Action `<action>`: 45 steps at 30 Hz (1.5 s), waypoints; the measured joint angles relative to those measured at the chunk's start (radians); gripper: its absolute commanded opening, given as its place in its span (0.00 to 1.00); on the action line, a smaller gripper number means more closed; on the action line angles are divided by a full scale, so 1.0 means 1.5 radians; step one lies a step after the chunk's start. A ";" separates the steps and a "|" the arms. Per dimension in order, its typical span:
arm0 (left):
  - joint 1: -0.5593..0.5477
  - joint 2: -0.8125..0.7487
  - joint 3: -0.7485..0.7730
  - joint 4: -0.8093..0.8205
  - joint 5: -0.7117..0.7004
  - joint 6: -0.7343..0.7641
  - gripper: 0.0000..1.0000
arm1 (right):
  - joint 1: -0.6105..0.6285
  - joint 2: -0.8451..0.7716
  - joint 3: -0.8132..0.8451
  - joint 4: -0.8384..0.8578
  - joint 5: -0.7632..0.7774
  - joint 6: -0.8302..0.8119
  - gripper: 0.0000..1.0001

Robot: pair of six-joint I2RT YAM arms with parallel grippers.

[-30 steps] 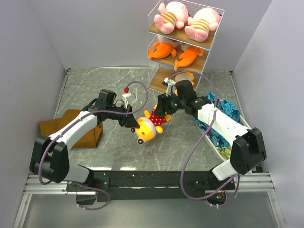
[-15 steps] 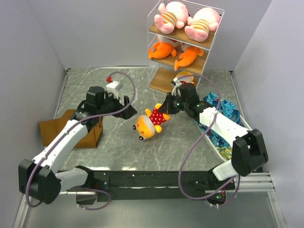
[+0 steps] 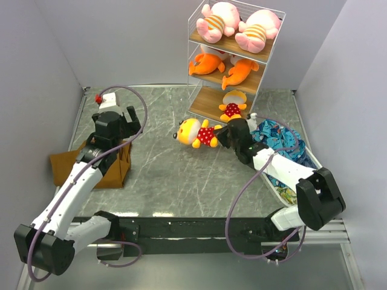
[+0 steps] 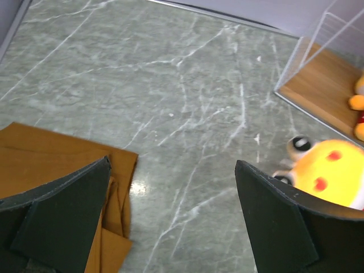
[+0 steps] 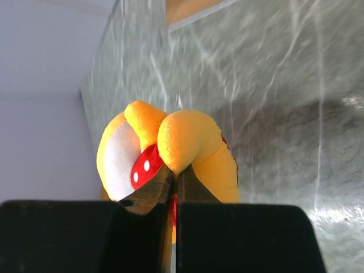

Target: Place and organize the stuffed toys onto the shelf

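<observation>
A yellow stuffed toy in a red polka-dot shirt (image 3: 197, 132) hangs just in front of the shelf (image 3: 269, 49), and my right gripper (image 3: 221, 136) is shut on its leg (image 5: 185, 136). The shelf's top board holds two pink toys (image 3: 216, 19), the middle board two orange ones (image 3: 205, 63), and the bottom board another yellow polka-dot toy (image 3: 231, 107). My left gripper (image 3: 128, 124) stands open with nothing in it, over by the brown cloth (image 3: 107, 172). In the left wrist view the held toy's head (image 4: 327, 176) shows at the right, behind the right finger (image 4: 284, 222).
The brown cloth (image 4: 54, 170) lies folded at the left of the table. A blue patterned cloth (image 3: 283, 145) lies at the right, under my right arm. Grey walls close in the table at the back and on both sides.
My left gripper let go of the yellow toy and drew back left toward the brown cloth. My right gripper shut on the toy's leg and carried it back toward the shelf.
</observation>
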 measured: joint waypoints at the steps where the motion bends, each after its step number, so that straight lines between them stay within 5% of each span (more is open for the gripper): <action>1: 0.000 0.004 0.000 -0.001 -0.007 0.001 0.96 | 0.006 0.000 0.000 0.000 0.029 0.020 0.01; 8: 0.000 0.016 0.000 -0.015 -0.039 0.002 0.96 | 0.125 0.033 0.012 -0.040 0.264 0.208 0.14; 14: 0.000 -0.001 -0.004 -0.012 -0.046 0.005 0.96 | 0.190 0.149 0.076 -0.081 0.329 0.302 0.20; 22: 0.000 -0.013 -0.007 -0.010 -0.078 0.008 0.96 | 0.217 0.201 0.082 -0.082 0.326 0.320 0.59; 25: 0.000 -0.022 -0.011 -0.011 -0.089 0.012 0.96 | 0.218 0.178 0.059 -0.046 0.280 0.225 0.67; 33: 0.000 -0.025 -0.011 -0.010 -0.110 0.020 0.96 | 0.193 0.010 -0.045 -0.039 0.156 -0.091 0.67; 36: 0.000 -0.036 -0.015 -0.008 -0.117 0.022 0.96 | 0.172 -0.019 -0.048 -0.017 0.049 -0.310 0.66; 40: 0.000 -0.077 -0.039 0.013 -0.118 0.022 0.96 | 0.164 -0.021 -0.030 -0.043 -0.084 -0.748 0.66; 45: 0.000 -0.111 -0.060 0.037 -0.117 0.022 0.97 | 0.157 -0.010 -0.021 -0.105 -0.112 -1.129 0.63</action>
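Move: About 15 cm to the right hand's left, level with it and some 9 cm lower, is the bare table spot for the yellow toy it holds by the feet; the toy's middle is now about 9 cm to its left. The yellow toy on the bottom shelf sits some 15 cm ahead and 4 cm right, the blue cloth about 21 cm right, level with the hand. From the left hand the spot is roughly 22 cm right, level, 18 cm below. Swinging left about 6 cm and down some 7 cm with a clockwise turn of about 20 degrees, the right hand lowers the toy to the table and opens, letting go of its feet. It then backs off roughly 6 cm, rising slightly overall, as the wrist rolls far over with its left side sinking and the fingers swing counter-clockwise. The open, empty left hand drifts some 4 cm left, then a little back and up. ##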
